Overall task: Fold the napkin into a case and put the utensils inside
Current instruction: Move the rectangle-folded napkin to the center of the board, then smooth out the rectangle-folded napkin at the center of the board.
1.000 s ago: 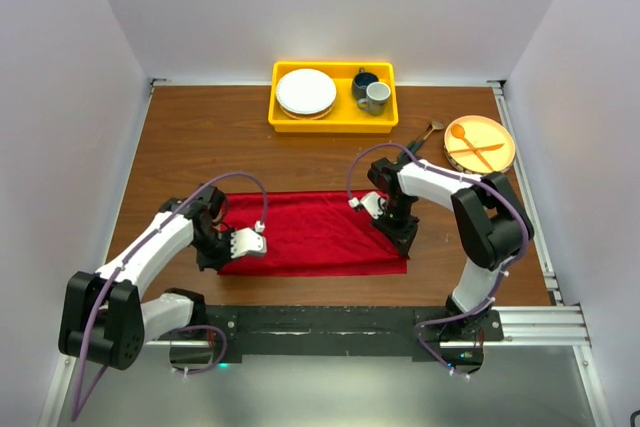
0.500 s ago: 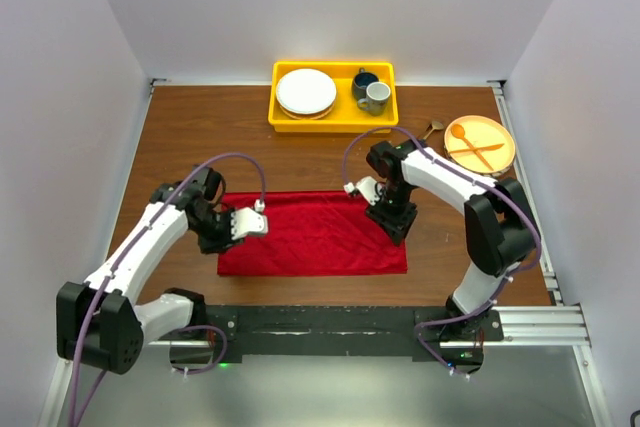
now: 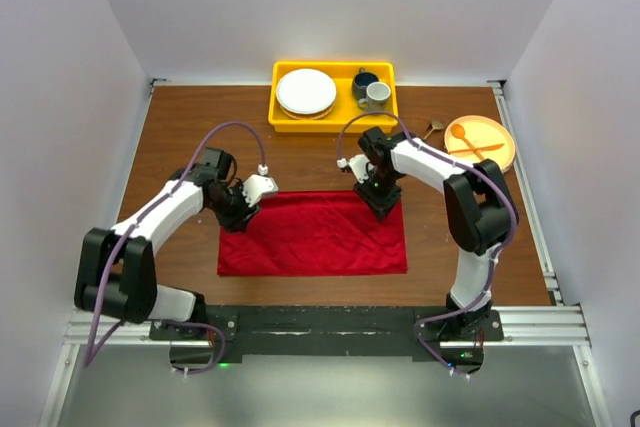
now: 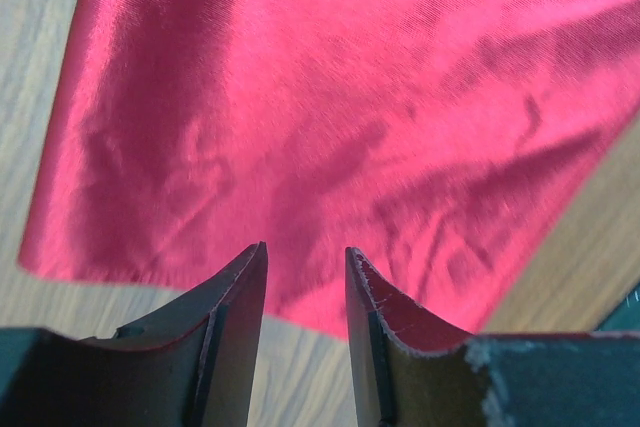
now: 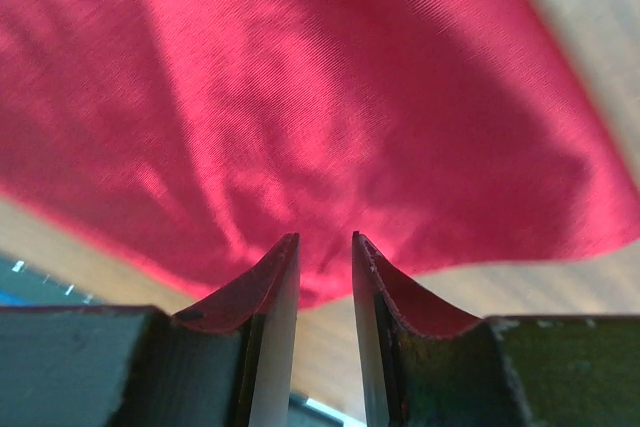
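Observation:
The red napkin [image 3: 312,237] lies flat on the wooden table as a wide rectangle. My left gripper [image 3: 241,211] hovers at its far left corner, open, nothing between the fingers; in the left wrist view the gripper [image 4: 305,252] has its tips just over the cloth's edge [image 4: 330,127]. At the far right corner my right gripper [image 3: 380,198] is open and empty too, and the right wrist view shows the gripper [image 5: 325,239] over the napkin [image 5: 330,97]. A gold spoon [image 3: 432,130] lies on the table at the back right. More utensils [image 3: 470,145] rest crossed on a round plate.
A yellow tray [image 3: 335,126] at the back holds stacked white plates [image 3: 306,92] and two mugs [image 3: 372,93]. The round wooden plate [image 3: 500,152] sits at the back right. White walls close in the table on three sides.
Both grippers have opened from shut and moved away from the near side to the napkin's far corners. The napkin lies still.

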### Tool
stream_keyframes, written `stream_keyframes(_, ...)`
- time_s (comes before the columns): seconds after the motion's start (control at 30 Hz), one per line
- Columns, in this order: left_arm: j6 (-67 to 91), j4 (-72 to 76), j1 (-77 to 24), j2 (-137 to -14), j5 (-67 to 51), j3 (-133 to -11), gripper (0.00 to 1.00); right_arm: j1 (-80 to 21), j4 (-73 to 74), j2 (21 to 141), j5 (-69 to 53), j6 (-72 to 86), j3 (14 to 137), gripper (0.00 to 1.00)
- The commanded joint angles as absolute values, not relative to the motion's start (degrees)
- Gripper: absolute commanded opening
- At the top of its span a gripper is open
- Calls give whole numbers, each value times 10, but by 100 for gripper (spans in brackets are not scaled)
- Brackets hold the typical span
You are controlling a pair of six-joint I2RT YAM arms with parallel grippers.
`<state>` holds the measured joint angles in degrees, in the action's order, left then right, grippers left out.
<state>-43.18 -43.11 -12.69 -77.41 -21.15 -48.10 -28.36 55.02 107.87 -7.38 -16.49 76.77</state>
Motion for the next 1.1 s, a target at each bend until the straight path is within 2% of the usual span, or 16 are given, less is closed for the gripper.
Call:
stream_keyframes(0.0, -373, -351, -116, -823, -215, -479, 42, -253, 499, 1110, -55, -157, 787, 32)
stream_keyframes(0.27, -363, -317, -95, -910, -177, -511, 39, -222, 485, 1172, -53, -166, 839, 32)
stream_keyframes(0.43, -367, -344, -81, -907, -216, -547, 39, -219, 528, 1165, -82, -170, 876, 32)
stream_keyframes(0.5, -373, -382, -70, -872, -254, -581, 44, -218, 547, 1113, -138, -170, 886, 35)
stream_keyframes(0.57, -363, -402, -67, -826, -306, -626, 56, -218, 573, 1072, -179, -161, 919, 38)
stream_keyframes(0.6, -353, -409, -66, -812, -321, -644, 61, -218, 578, 1040, -219, -155, 937, 50)
stream_keyframes(0.63, -325, -404, -66, -785, -353, -676, 99, -217, 577, 1024, -231, -147, 975, 60)
stream_keyframes(0.7, -286, -365, -66, -761, -376, -701, 100, -217, 556, 1000, -250, -107, 1013, 75)
stream_keyframes(0.73, -213, -334, -66, -741, -375, -714, 100, -217, 522, 981, -250, -89, 1040, 98)
stream_keyframes(0.83, -153, -236, -66, -711, -415, -716, 100, -217, 408, 946, -255, -18, 1038, 98)
stream_keyframes(0.87, -135, -162, -66, -701, -420, -704, 100, -217, 360, 934, -237, 64, 1021, 98)
stream_keyframes(0.9, -106, -105, -66, -691, -411, -685, 100, -218, 279, 926, -223, 109, 1000, 98)
stream_keyframes(0.97, 31, 31, -66, -672, -362, -628, 100, -216, 236, 929, -222, 170, 964, 98)
stream_keyframes(1.0, 78, 65, -66, -671, -341, -601, 100, -213, 236, 939, -248, 176, 973, 98)
stream_keyframes(1.03, 133, 88, -67, -685, -359, -593, 100, -209, 239, 977, -371, 154, 979, 98)
stream_keyframes(1.07, 159, 101, -74, -699, -379, -590, 100, -208, 236, 993, -425, 156, 979, 98)
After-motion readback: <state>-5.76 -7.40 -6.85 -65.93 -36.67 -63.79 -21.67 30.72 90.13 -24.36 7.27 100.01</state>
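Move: The rectangle-folded napkin lies flat beneath both hands: its middle is about 17 cm to the right of the left hand and 1 cm back, 4 cm lower. From the right hand that middle is some 17 cm to the left, 5 cm back and 3 cm lower. The yellow tray's middle is roughly 33 cm ahead of the right hand and 12 cm to its left; the spatula lies about 22 cm ahead of that hand and 10 cm to its right. With fingers partly open and pointing down, both hands sink onto the top of the napkin near its two ends, the left by about 4 cm and the right by 2, and drag it forward towards the middle of the board, the left hand travelling some 4 cm and the right about 6. Then both lift away fast, rising roughly 30 cm while going on forward and drawing outward to their own sides, the fingers spreading wide and swinging up to point forward and inward. ##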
